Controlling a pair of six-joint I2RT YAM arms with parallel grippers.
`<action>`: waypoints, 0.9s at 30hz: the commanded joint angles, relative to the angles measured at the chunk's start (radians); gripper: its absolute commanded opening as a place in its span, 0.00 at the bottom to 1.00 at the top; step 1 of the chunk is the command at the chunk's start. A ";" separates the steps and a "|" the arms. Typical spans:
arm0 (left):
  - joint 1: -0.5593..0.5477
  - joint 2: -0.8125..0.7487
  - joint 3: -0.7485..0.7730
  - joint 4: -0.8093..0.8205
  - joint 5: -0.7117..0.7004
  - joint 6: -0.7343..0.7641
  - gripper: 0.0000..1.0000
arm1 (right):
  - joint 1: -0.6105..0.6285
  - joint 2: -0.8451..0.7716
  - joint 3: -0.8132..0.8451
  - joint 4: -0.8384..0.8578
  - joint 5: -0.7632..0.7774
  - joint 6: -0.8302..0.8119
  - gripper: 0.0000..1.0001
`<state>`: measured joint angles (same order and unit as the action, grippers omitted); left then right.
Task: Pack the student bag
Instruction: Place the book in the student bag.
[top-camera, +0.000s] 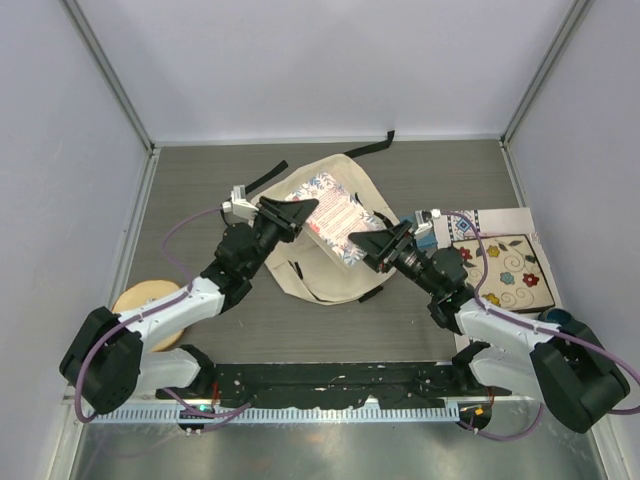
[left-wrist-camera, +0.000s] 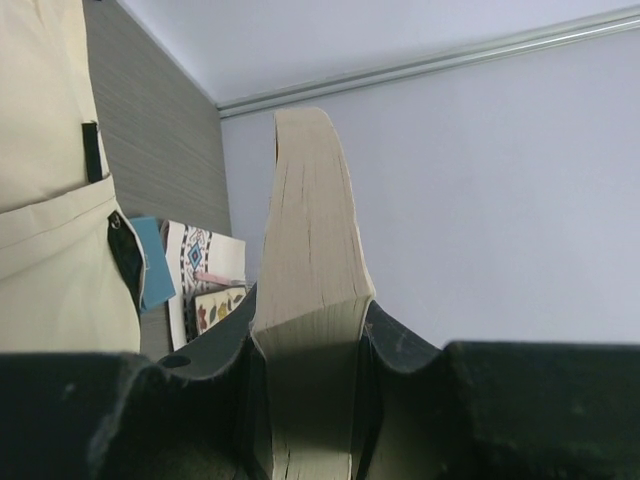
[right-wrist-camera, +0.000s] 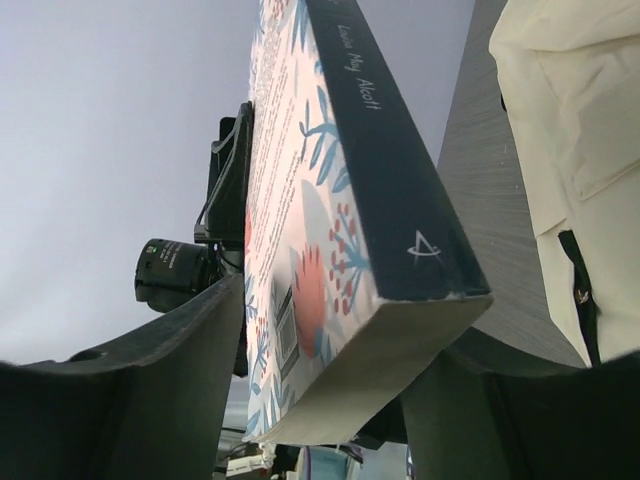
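The student bag (top-camera: 312, 272), cream fabric with black straps, lies flat at the table's middle; it also shows in the left wrist view (left-wrist-camera: 40, 200) and the right wrist view (right-wrist-camera: 570, 150). Above it hangs a thick paperback book (top-camera: 330, 213) with a floral cover and dark blue spine (right-wrist-camera: 340, 220). My left gripper (top-camera: 298, 213) is shut on the book's page edge (left-wrist-camera: 310, 250) at its left end. My right gripper (top-camera: 372, 246) straddles the book's right corner with its jaws apart; a gap shows between the left finger (right-wrist-camera: 190, 370) and the cover.
A flower-patterned flat board (top-camera: 505, 272) and a blue item (top-camera: 427, 232) lie to the right of the bag. A round tan object (top-camera: 148, 305) sits at the left, near my left arm. A black strap (top-camera: 370, 147) trails toward the back wall.
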<state>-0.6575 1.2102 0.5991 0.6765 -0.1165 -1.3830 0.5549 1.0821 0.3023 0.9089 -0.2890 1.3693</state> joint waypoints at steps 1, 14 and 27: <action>-0.011 -0.008 0.014 0.161 0.003 -0.024 0.00 | 0.014 0.019 0.050 0.146 0.031 0.024 0.60; -0.013 0.054 0.034 0.050 0.199 0.042 0.60 | 0.014 -0.036 0.057 -0.013 0.102 -0.062 0.01; -0.154 0.087 0.313 -0.805 0.089 0.679 1.00 | 0.005 -0.623 0.205 -1.051 0.663 -0.400 0.01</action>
<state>-0.7132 1.2667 0.7635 0.1875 0.0795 -1.0027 0.5644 0.5831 0.3931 0.1062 0.1028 1.0878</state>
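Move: The book is still in the left fingers, its middle about 3 cm back and 6 cm right of the left hand point and roughly level with it. From the right hand, whose open fingers already straddle the book's near right corner, that middle is about 4 cm ahead, 4 cm left and a touch higher. The bag's middle lies some 18 cm below the right hand, about 7 cm ahead and 7 cm left; the blue notebook is about 6 cm ahead, 15 cm right and 22 cm down. Handover from left to right: the right hand stays almost in place while its fingers close and pinch the book's near right corner, and only then do the left fingers let go and open wide, that hand sinking about 8 cm towards the bag while drawing back and to the right and rolling some 30 degrees, its left side rising. Once the left fingers start opening, the right hand keeps its pinch and carries the book about 8 cm to the right at nearly the same height, turning some 20 degrees clockwise and tipping its left side down by about as much. ##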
